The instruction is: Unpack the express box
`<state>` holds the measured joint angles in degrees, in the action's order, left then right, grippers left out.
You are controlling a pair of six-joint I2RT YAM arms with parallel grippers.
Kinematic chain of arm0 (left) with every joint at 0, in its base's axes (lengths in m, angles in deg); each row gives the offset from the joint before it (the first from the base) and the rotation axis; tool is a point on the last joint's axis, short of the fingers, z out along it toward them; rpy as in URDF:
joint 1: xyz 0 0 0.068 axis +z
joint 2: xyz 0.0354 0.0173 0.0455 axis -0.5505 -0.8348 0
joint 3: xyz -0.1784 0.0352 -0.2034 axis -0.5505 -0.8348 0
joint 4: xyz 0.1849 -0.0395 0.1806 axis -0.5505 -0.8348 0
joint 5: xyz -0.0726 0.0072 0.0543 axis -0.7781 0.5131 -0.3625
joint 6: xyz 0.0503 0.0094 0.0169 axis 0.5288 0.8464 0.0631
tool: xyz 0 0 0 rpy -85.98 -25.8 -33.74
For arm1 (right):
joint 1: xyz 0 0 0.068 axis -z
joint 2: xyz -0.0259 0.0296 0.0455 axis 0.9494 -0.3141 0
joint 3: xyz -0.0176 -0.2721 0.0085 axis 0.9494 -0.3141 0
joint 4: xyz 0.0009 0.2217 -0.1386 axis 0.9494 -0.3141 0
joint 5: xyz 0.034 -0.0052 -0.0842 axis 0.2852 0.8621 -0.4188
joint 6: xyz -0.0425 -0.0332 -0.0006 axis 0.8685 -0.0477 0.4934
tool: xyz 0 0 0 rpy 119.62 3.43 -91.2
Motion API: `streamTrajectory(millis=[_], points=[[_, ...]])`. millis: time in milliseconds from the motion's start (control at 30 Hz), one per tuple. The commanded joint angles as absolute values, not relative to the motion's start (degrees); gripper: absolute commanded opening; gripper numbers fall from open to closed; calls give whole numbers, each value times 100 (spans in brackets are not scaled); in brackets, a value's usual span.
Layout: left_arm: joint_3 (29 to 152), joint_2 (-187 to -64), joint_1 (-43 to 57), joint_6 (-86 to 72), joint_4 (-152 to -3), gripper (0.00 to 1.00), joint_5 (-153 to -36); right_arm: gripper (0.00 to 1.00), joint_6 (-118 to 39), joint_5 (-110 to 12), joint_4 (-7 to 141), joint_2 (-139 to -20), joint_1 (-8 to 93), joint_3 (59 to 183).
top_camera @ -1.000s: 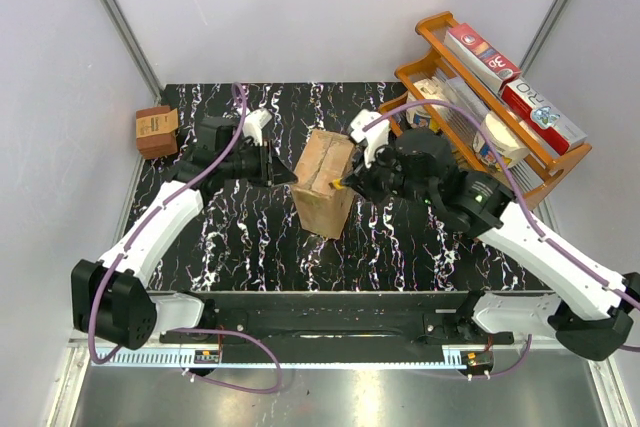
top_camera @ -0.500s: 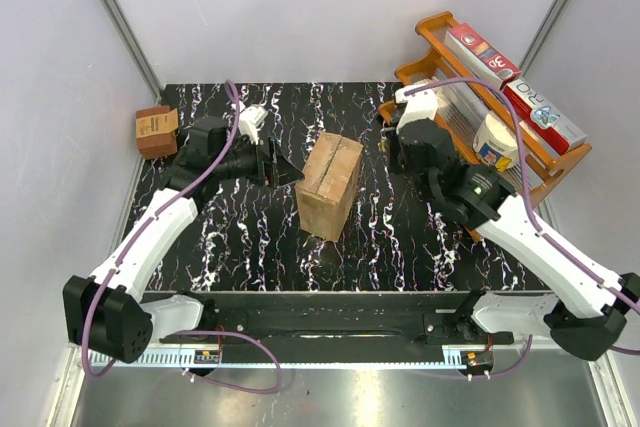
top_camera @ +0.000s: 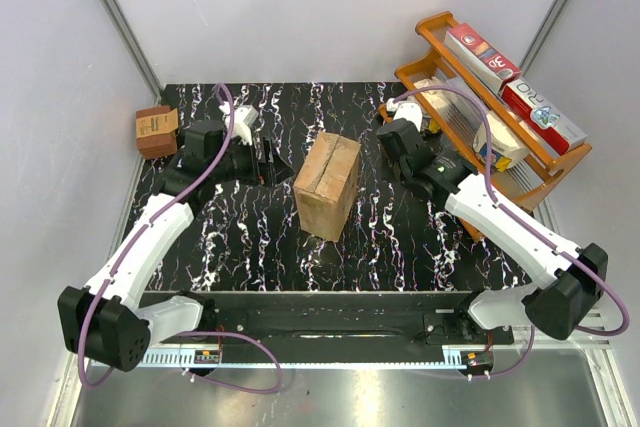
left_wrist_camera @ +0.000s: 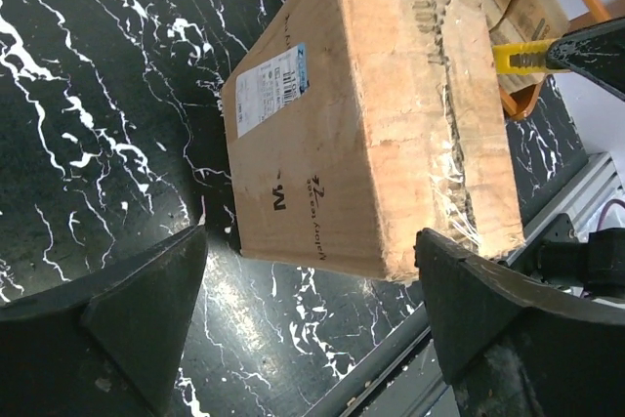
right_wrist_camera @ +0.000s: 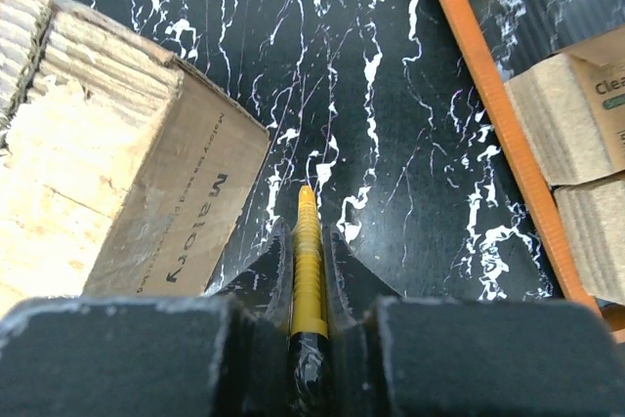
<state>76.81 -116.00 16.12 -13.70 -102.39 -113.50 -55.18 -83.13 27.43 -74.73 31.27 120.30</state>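
The express box (top_camera: 328, 185) stands mid-table, a brown carton with a frayed taped seam on top; its white label (left_wrist_camera: 270, 88) and dark print face my left arm. My left gripper (top_camera: 272, 162) hovers just left of the box, open wide and not touching it (left_wrist_camera: 311, 241). My right gripper (top_camera: 388, 139) is off to the box's back right, apart from it. It is shut on a yellow-tipped cutter (right_wrist_camera: 308, 261), which points down at the table between the box (right_wrist_camera: 117, 163) and the rack. The cutter's tip (left_wrist_camera: 522, 56) shows beyond the box.
An orange rack (top_camera: 436, 27) with cartons and packets stands at the back right, close to my right arm; its rail (right_wrist_camera: 488, 95) and brown cartons (right_wrist_camera: 566, 114) are near the cutter. A small darker-brown box (top_camera: 157, 130) sits at the back left edge.
My left gripper opened and drew back left from the box. My right gripper pulled the cutter off the box top and swung toward the rack.
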Motion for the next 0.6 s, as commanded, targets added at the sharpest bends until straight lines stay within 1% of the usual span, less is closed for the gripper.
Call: streamTrajectory(millis=[0,100,167,233,267,367,567], points=[[7847,-11447,1635,-1135,-10408,92,-11387,2,-5900,-8143,2901,-7365,3170,12073],[7838,-11675,1635,-1223,-10417,91,-11984,1,-6023,-8459,2673,-7417,3170,12441],[7838,-11868,1635,-1240,-10513,81,-12206,0,-6050,-8390,2471,-7575,3170,12713],[7795,-11965,1635,-1267,-10540,67,-12566,0,-6111,-8197,2487,-7733,3170,12802],[7768,-12009,1635,-1276,-10540,65,-12672,0,-6111,-7953,2549,-7777,3161,12811],[7663,-11992,1635,-1346,-10435,61,-13006,0,-6041,-7478,2891,-8084,3161,12837],[7320,-11904,1626,-1846,-9793,59,-13516,0,-5839,-6633,3893,-8542,3170,12996]])
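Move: The box stands between the hands. Its middle is about 10 cm to the right hand's left, 1 cm ahead and 9 cm below; from the left hand it is roughly 8 cm to the right, 2 cm ahead and 9 cm below. To the right hand's right, the wooden rack's middle lies some 20 cm away and 9 cm ahead, 6 cm lower; its brown packs are about 18 cm right, 3 cm ahead and 12 cm lower. The box's right side is approached by the yellow knife, still gripped in the right hand, which lifts slightly, then sweeps left about 5 cm and a little forward, sinking again as its left side rolls up. Meanwhile the left hand comes back, right and down, some 5 cm in all, swinging clockwise and tipping down, its wide-open fingers closing partway at the box's near left top corner. ##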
